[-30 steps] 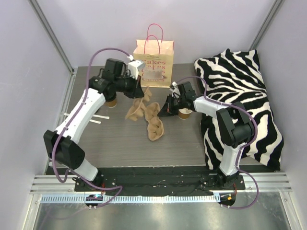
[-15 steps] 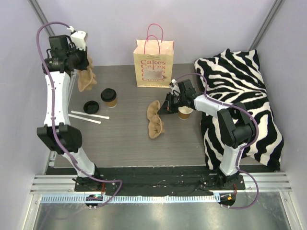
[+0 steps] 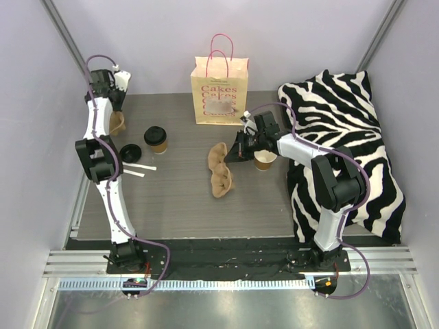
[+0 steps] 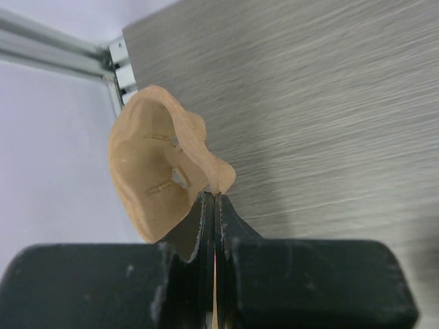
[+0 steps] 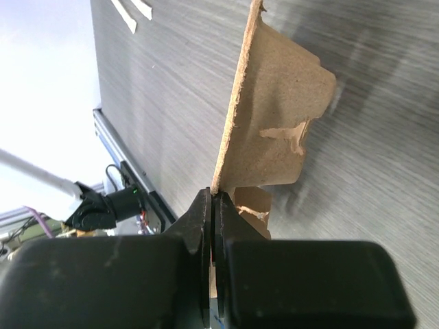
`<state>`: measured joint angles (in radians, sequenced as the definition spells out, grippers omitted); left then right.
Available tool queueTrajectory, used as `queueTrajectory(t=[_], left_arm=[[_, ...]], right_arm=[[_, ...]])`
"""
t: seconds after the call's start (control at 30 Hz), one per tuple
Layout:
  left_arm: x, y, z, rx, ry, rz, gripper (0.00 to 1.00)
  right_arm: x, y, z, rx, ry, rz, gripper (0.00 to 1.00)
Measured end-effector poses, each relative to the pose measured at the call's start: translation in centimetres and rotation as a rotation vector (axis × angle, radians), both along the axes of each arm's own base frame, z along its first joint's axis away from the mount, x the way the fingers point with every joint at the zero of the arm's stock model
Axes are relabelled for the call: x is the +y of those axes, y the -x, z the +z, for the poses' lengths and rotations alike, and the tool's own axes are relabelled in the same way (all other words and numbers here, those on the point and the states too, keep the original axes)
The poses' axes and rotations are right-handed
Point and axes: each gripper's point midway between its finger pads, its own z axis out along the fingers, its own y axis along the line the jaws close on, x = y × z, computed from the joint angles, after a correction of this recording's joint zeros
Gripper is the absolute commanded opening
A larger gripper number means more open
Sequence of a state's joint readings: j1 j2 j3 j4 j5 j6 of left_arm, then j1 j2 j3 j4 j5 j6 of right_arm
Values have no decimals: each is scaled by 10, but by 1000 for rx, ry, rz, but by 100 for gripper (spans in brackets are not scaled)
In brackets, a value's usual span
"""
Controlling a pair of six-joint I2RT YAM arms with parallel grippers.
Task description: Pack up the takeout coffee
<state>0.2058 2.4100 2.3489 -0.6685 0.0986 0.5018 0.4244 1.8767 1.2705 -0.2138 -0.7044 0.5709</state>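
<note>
A brown pulp cup carrier has come apart in two. My left gripper [image 3: 114, 108] [image 4: 215, 199] is shut on the smaller piece [image 3: 117, 124] [image 4: 159, 177] and holds it at the table's far left corner. My right gripper [image 3: 237, 152] [image 5: 213, 195] is shut on the edge of the larger piece [image 3: 220, 171] [image 5: 278, 113], which it holds above the table at centre. A coffee cup with a black lid [image 3: 156, 138] stands left of centre. An open cup [image 3: 264, 161] sits just right of my right gripper. The paper Cakes bag [image 3: 219, 96] stands upright at the back.
A loose black lid [image 3: 129, 152] and two white sticks [image 3: 129, 168] lie near the left arm. A zebra-striped pillow [image 3: 343, 137] fills the right side. The table's metal frame corner [image 4: 113, 58] is close to the left gripper.
The left arm swung from the table's middle to the far left corner, carrying off the smaller carrier piece, then dropped lower. The right gripper kept its hold and barely moved.
</note>
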Motion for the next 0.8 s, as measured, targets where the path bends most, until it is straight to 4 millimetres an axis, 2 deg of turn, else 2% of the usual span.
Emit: queueTrajectory(t=[0.1,0.2,0.27,0.3,0.33,0.37,0.4,0.43,0.57,0.67,0.8], left_arm=[[12,-4,-19,11,-37,1,0],[17,-12,-28,-2,-64,-1,0],[20,-18,-35,-10,-74,5,5],[21,-20,-39,-10,-76,7,9],[20,-21,-45,-4,-75,6,23],[20,-21,-50,3,-75,8,32],[20,-21,-54,10,-74,10,47],[20,-21,-57,12,-73,13,53],[20,-19,-61,21,-60,36,69],[21,-14,-63,34,-45,73,73],[13,14,-56,75,28,134,87]], right_arm=[[2,3,2,4,-18,25,1],[4,4,2,6,-30,44,1],[5,5,3,6,-36,55,1],[6,5,3,6,-39,58,1],[6,5,2,7,-41,64,1],[6,6,2,7,-43,68,1],[6,7,2,6,-43,74,1],[6,7,1,5,-43,79,1],[6,9,-1,7,-37,97,1],[5,11,-2,8,-31,110,1],[4,15,-3,5,-24,132,1]])
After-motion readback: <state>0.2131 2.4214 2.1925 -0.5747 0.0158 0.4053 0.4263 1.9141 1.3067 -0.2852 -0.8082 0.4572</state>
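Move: The left gripper still holds a cardboard cup tray over the table's far-left corner; the spot for the tray lies about 2 cm ahead, 2 cm left and 9 cm below. From this hand the loose black lid is some 14 cm back and 8 cm right, the lidded coffee cup about 11 cm back and 18 cm right. From the right hand the corner spot is roughly 28 cm ahead and 48 cm left. Bring the left gripper down about 6 cm, easing some 2 cm forward and left, to set the cardboard tray in the corner; open the fingers wide to let go of its rim, then start drawing back towards the base. Keep the right fingers shut on the other tray while that hand eases back slightly, turning a little counter-clockwise. ##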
